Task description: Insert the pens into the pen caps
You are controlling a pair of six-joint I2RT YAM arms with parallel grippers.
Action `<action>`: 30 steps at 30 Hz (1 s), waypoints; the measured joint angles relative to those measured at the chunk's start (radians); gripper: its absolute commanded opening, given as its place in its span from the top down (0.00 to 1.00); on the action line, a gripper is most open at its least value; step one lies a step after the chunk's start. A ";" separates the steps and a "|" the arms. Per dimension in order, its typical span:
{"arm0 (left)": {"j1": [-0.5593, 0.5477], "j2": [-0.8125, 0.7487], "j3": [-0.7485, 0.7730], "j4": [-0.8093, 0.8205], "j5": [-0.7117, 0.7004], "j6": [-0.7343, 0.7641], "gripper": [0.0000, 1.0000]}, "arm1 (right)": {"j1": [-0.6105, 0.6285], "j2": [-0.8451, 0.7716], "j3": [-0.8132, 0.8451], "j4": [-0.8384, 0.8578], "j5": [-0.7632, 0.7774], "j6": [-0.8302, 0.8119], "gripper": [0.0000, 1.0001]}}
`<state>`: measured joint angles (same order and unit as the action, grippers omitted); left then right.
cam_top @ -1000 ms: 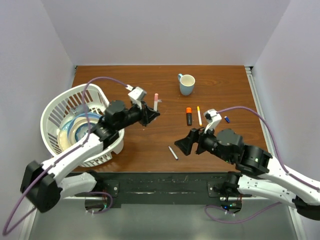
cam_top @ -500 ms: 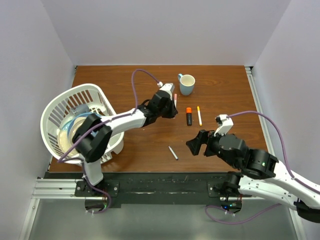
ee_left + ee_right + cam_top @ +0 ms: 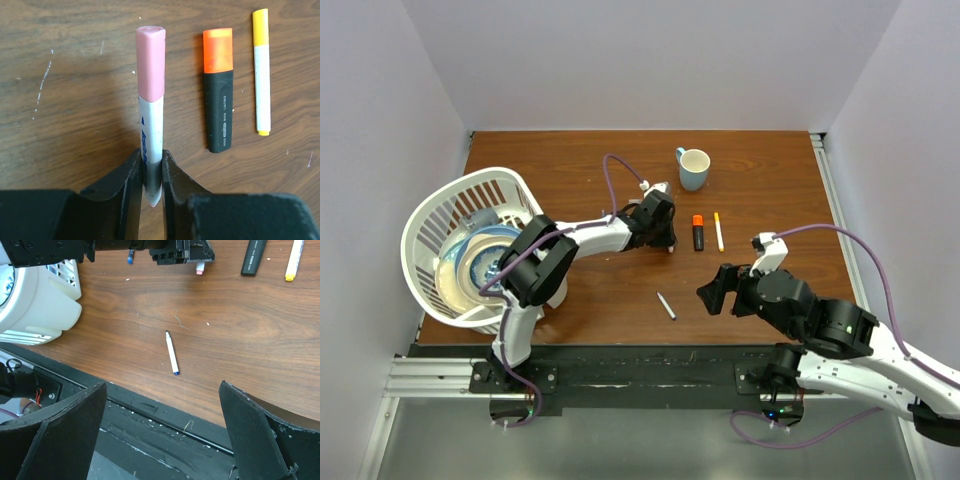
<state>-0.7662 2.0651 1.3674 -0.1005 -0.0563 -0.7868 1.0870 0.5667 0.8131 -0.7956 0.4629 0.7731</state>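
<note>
My left gripper [image 3: 666,238] is shut on the lower end of a white pen [image 3: 152,145] that wears a pink cap [image 3: 150,61]. The pen lies low over the wood, just left of the black highlighter [image 3: 698,233] with its orange cap [image 3: 217,50]. Right of that lies a white pen with a yellow cap [image 3: 261,75]. A thin uncapped white pen with a blue end [image 3: 666,306] lies alone near the front edge. My right gripper [image 3: 713,290] hovers open and empty to the right of this pen, which shows ahead of its fingers [image 3: 50,440].
A light-blue mug [image 3: 693,168] stands at the back, behind the highlighter. A white laundry basket [image 3: 420,225] holding plates fills the left side of the table, also seen in the right wrist view [image 3: 45,290]. The black base rail runs along the near edge [image 3: 165,425].
My left arm has swung right from beside the basket, carrying the pink-capped pen over next to the highlighter. My right gripper drew back slightly and opened wider.
</note>
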 measured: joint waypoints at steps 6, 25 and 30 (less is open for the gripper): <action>-0.001 0.003 -0.009 0.013 0.002 -0.051 0.48 | 0.000 0.011 0.003 -0.016 0.001 -0.008 0.04; 0.003 -0.552 -0.143 -0.149 -0.178 0.054 0.00 | 0.000 0.196 0.006 0.036 -0.018 -0.110 0.39; 0.053 -0.825 -0.258 -0.224 -0.217 0.084 0.00 | 0.000 0.347 -0.001 0.109 -0.056 -0.162 0.52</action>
<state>-0.7128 1.2404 1.1095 -0.3244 -0.2733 -0.7033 1.0874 0.9138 0.8124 -0.6868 0.4072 0.6113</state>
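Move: Just above the table, the left fingers still hold the pink-capped pen, its middle about 3 cm ahead of the hand. The highlighter lies some 7 cm right and 3 cm ahead, the yellow-capped pen 12 cm right and 4 cm ahead, both about 2 cm lower. For the empty right hand, the white pen is roughly 6 cm ahead, 10 cm left and 20 cm below; the highlighter lies 25 cm ahead of this hand and 2 cm left. Opening wide, the left fingers let go of the pink-capped pen beside the highlighter almost in place, then the arm climbs about 22 cm and swings left, drifting back a little, tilting its fingers up some 20 degrees. The right hand meanwhile sinks and moves left towards the white pen, rolling its left side down as its jaws half close on nothing. ##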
